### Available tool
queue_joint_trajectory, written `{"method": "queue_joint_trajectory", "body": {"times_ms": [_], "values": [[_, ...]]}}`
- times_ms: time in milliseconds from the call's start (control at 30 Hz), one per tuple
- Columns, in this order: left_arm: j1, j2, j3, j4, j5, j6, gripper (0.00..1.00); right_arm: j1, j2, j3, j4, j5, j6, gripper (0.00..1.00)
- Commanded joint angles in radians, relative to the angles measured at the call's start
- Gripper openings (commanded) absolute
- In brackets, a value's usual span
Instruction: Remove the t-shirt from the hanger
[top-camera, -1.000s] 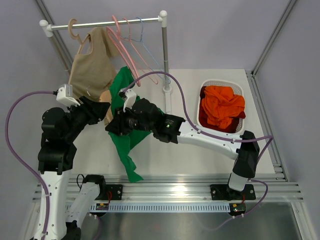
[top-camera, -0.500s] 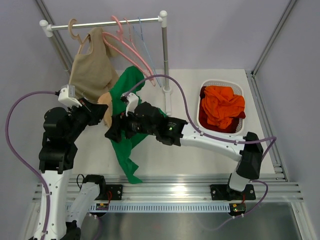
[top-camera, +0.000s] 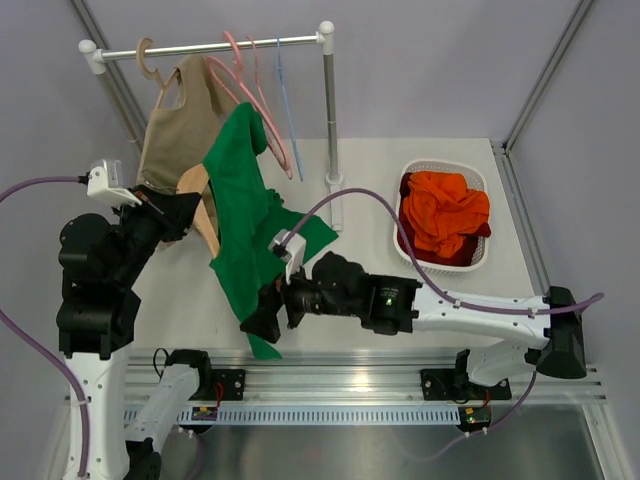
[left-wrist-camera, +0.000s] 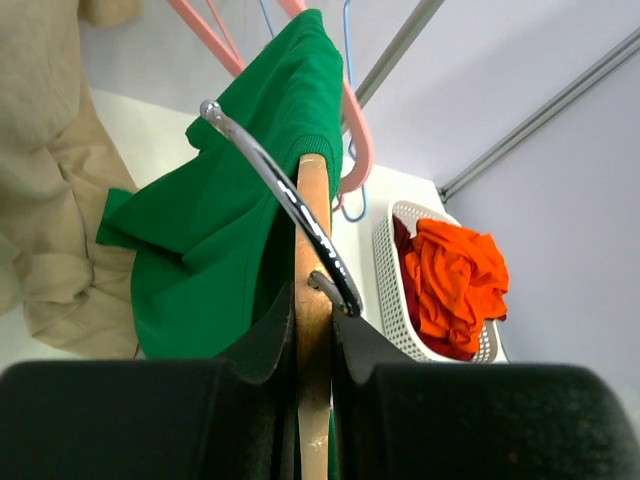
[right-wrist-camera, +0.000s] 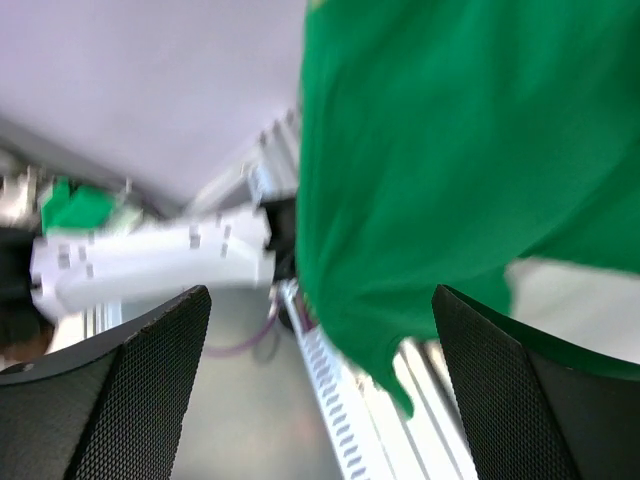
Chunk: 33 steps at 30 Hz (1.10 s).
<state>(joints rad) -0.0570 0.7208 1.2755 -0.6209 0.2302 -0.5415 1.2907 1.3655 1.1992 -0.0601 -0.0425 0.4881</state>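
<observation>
The bright green t-shirt (top-camera: 245, 215) hangs from the light wooden hanger (top-camera: 207, 222), draped over one end of it, with its hem trailing down to the near rail. My left gripper (top-camera: 178, 212) is shut on the hanger's wooden bar (left-wrist-camera: 313, 300) just below its metal wire hook (left-wrist-camera: 268, 178), and the t-shirt (left-wrist-camera: 215, 230) hangs to the left of it. My right gripper (top-camera: 260, 320) is wide open and empty by the shirt's lower hem. In the right wrist view the t-shirt (right-wrist-camera: 440, 150) fills the top above the gripper (right-wrist-camera: 320, 385).
A beige top (top-camera: 185, 125), pink hangers (top-camera: 250, 90) and a blue hanger (top-camera: 287, 100) hang on the rail, whose post (top-camera: 330, 110) stands mid-table. A white basket (top-camera: 480, 180) with orange cloth (top-camera: 445, 210) sits at the right.
My right gripper has drawn back from the shirt's middle toward the near edge, down to its hem. My left arm has shifted left and lifted the hanger; the shirt now hangs higher and more spread.
</observation>
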Motion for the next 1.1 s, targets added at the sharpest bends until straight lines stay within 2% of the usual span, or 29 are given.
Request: {"method": "queue_joint_trajectory", "body": {"times_ms": [0,100,167,200,267,300,367,567,700,767,833,900,1067], "values": [[0.002,-0.008,0.077,0.079,-0.035,-0.034,0.00,0.071,0.041,-0.035,0.087,0.021,-0.014,0.99],[0.002,-0.003,0.096,0.078,-0.012,-0.048,0.00,0.071,0.107,-0.006,0.108,0.027,-0.011,0.95],[0.002,-0.006,0.094,0.078,-0.005,-0.049,0.00,0.071,0.136,0.013,0.121,0.038,-0.020,0.88],[0.002,-0.007,0.093,0.075,-0.006,-0.046,0.00,0.071,0.141,0.019,0.117,0.038,-0.026,0.68],[0.002,-0.003,0.097,0.063,-0.006,-0.032,0.00,0.075,0.138,0.014,0.118,0.056,-0.029,0.34],[0.002,0.002,0.105,0.059,-0.009,-0.026,0.00,0.075,0.132,0.002,0.109,0.061,-0.029,0.12],[0.002,0.015,0.116,0.056,-0.031,-0.002,0.00,0.087,0.106,-0.050,0.100,0.072,-0.032,0.01],[0.003,0.127,0.240,0.036,-0.144,0.115,0.00,0.165,-0.037,-0.246,-0.032,0.147,0.021,0.00],[0.005,0.204,0.338,0.015,-0.097,0.120,0.00,0.174,-0.135,-0.394,-0.066,0.232,0.107,0.00],[0.005,0.216,0.379,0.007,-0.022,0.085,0.00,0.173,-0.178,-0.440,-0.050,0.271,0.116,0.00],[0.005,0.195,0.383,-0.003,0.070,0.052,0.00,0.171,-0.189,-0.432,-0.081,0.393,0.100,0.00],[0.005,0.164,0.369,-0.022,0.093,0.052,0.00,0.164,-0.169,-0.412,-0.083,0.475,0.066,0.00],[0.005,0.201,0.559,-0.129,0.064,0.069,0.00,0.079,-0.030,-0.354,-0.070,0.395,0.027,0.00]]}}
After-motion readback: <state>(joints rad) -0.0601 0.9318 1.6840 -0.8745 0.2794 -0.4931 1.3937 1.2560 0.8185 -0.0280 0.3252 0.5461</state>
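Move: The hanging lower part of the t-shirt lies about 3 cm left of the open right hand, some 2 cm back and 7 cm below. The wooden hanger is roughly 14 cm ahead of that hand, 8 cm left and 10 cm higher. From the left hand, which holds the hanger's neck, that lower cloth is about 16 cm back, 6 cm right and 17 cm down; the beige garment hangs around 12 cm ahead, 2 cm left and 4 cm lower. The t-shirt's lower part is caught by the right hand, which sinks about 7 cm, slightly back and left, and closes fully on the cloth. Keeping the pinch, the right hand draws it some 10 cm to the right and farther down, swinging forward at the end. The left hand keeps the hanger, lifting a little, easing forward, then drawing back and up. ##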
